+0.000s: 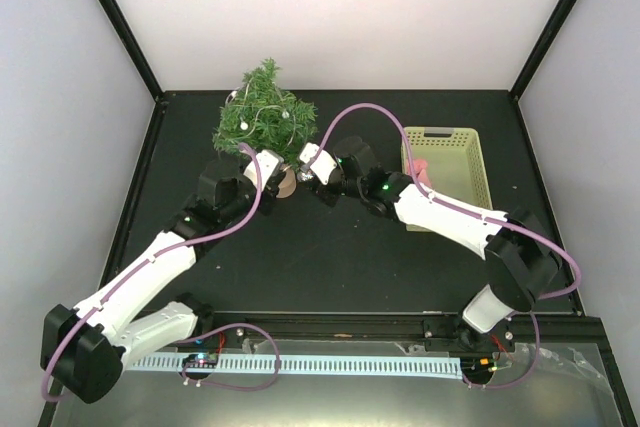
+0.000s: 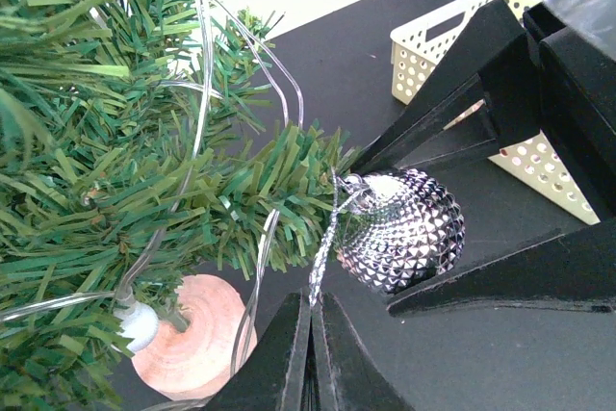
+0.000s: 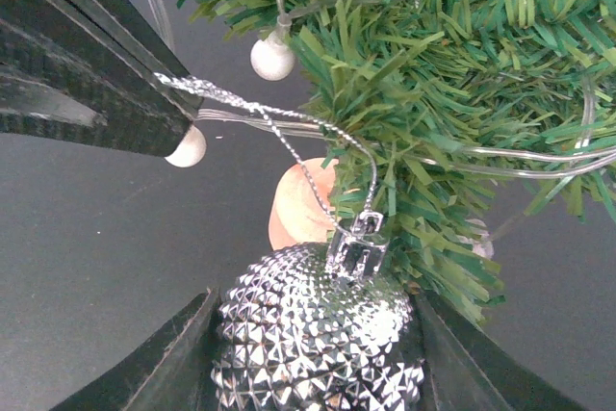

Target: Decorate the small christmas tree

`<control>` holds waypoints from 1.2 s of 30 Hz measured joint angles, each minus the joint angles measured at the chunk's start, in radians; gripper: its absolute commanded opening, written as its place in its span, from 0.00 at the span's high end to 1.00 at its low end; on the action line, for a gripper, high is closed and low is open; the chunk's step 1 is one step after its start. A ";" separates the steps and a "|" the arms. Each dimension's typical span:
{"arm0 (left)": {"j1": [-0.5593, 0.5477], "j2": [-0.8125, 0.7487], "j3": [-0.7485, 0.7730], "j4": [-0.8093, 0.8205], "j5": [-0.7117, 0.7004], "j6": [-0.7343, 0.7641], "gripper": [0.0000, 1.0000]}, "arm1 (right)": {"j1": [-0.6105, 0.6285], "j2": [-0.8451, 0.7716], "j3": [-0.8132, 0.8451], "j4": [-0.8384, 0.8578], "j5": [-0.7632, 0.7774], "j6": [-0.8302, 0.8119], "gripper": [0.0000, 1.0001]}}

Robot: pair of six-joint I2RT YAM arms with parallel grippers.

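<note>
The small christmas tree stands at the back of the table on its round wood base, strung with a clear wire of white bead lights. My right gripper is shut on a silver studded bauble, held against a lower branch. The bauble also shows in the left wrist view. My left gripper is shut on the bauble's silver hanging string, pulling the loop toward the branch. Both grippers meet beside the tree's base.
A pale yellow-green lattice basket sits at the right of the table with something pink inside. White walls with black frame posts close the back and sides. A cable rail runs along the near edge.
</note>
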 measured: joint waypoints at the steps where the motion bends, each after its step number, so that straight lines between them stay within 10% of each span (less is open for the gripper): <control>1: 0.000 0.000 0.000 0.000 0.000 0.000 0.98 | 0.000 0.000 0.000 0.000 -0.004 0.003 0.59; 19: 0.000 -0.203 0.004 -0.078 0.219 0.041 0.98 | 0.011 -0.152 -0.138 -0.013 -0.099 0.041 0.55; 27: 0.000 -0.210 0.048 -0.132 0.257 0.018 0.56 | 0.008 -0.202 -0.167 0.001 -0.136 0.060 0.55; 36: 0.000 -0.292 0.054 -0.148 0.221 -0.235 0.40 | 0.008 -0.306 -0.221 0.081 -0.182 0.101 0.55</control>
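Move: Just past the shut left fingertips, which still hold the string of the silver ornament, the branch tip lies about 3 cm ahead, 4 cm right and slightly lower. The ornament, in the right fingers, is some 6 cm to the left hand's right and 3 cm below. From the right hand the tip is roughly 3 cm ahead, 2 cm left and 2 cm up; the tree's middle is around 9 cm ahead and 9 cm left. The wooden base is about 5 cm ahead of the left hand and 20 cm below. Backing off together from the branch tip, both hands draw back about 7 cm. The left climbs 8 cm as it goes, first swinging slightly clockwise, then opening its fingers halfway off the string and rolling its left side down. The right keeps its grip on the ornament, retreating level before lifting about 5 cm and easing right. ##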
